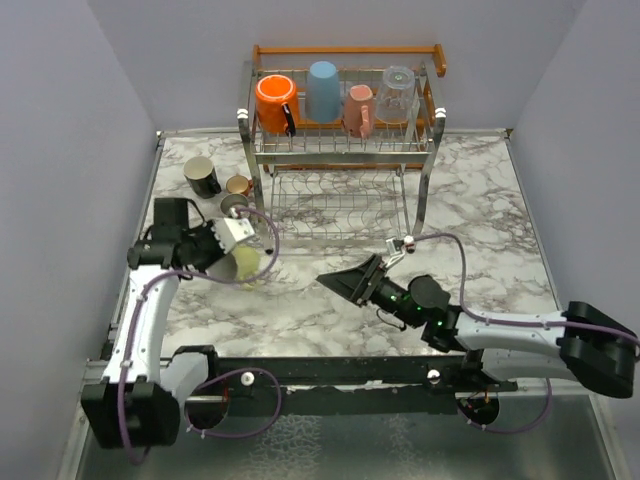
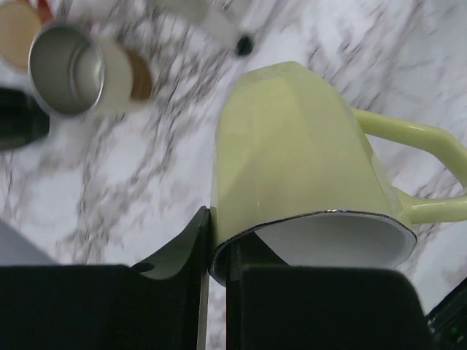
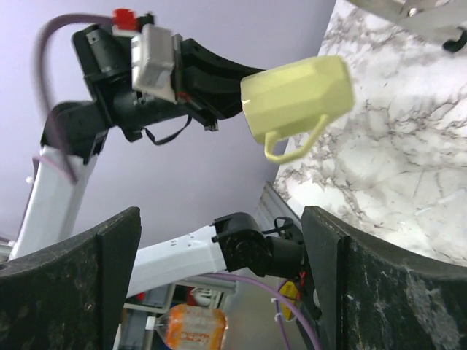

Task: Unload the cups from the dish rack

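The dish rack stands at the back of the table. Its upper tier holds an orange mug, a light blue cup, a pink mug and a clear glass. My left gripper is shut on the rim of a pale yellow mug, front left of the rack. The mug's mouth faces the wrist. My right gripper is open and holds nothing. It sits in front of the rack and points left at the mug.
Three cups stand on the marble table left of the rack: a black one, a small tan one and a steel-lined one. Grey walls close in both sides.
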### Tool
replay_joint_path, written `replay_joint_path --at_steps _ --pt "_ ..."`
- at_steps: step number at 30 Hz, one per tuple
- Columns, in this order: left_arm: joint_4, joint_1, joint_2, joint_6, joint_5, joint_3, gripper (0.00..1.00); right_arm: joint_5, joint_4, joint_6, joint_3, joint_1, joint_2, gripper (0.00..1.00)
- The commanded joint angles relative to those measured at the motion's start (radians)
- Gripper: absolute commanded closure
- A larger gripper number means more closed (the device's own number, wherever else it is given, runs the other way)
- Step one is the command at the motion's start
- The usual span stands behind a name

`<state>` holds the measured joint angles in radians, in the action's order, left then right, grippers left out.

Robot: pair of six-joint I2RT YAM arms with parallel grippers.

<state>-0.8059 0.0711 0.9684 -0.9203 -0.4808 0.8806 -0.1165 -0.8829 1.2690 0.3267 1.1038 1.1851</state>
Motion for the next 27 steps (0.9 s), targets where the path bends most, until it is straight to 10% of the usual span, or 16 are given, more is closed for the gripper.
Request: replay_joint_path --at_steps 1,6,27 --pt "-0.239 -0.259 0.108 -0.274 0.077 0.158 1.0 -0.121 0.304 -0.131 -0.032 -0.001 -0.173 0.09" --pt "-0.231 -0.402 0.309 -0.292 0.144 0.257 1.0 -0.161 0.41 -0.176 -0.05 -0.001 -0.308 0.09" --pt "-0.106 -0.278 0.897 0.014 0.322 0.691 1.0 -0.158 0.489 -0.22 -0.058 0.001 -0.39 0.09"
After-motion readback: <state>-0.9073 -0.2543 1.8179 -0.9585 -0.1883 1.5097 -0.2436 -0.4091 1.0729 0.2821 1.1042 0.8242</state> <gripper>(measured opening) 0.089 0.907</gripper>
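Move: The left hand holds the green cup by its rim; the clear counter spot it is bound for lies about 15 cm ahead, 17 cm to its left and some 12 cm below. Around that spot, also roughly 12 cm below the hand, stand the steel-lined cup, 18 cm ahead and 3 cm left, the small red mug, 24 cm ahead and 2 cm left, and the dark mug, 26 cm ahead and 11 cm left. From the empty right hand the spot is about 20 cm ahead and 44 cm left, some 16 cm below. Keeping its pinch on the green cup's rim, the left hand sweeps fast to the left, about 15 cm, then carries the cup forward some 10 cm while sinking, towards the clear counter beside the steel-lined cup, turning counter-clockwise and tipping farther down. The right hand, still wide open, draws off to the right and sinks a little, rolling its left side down. ##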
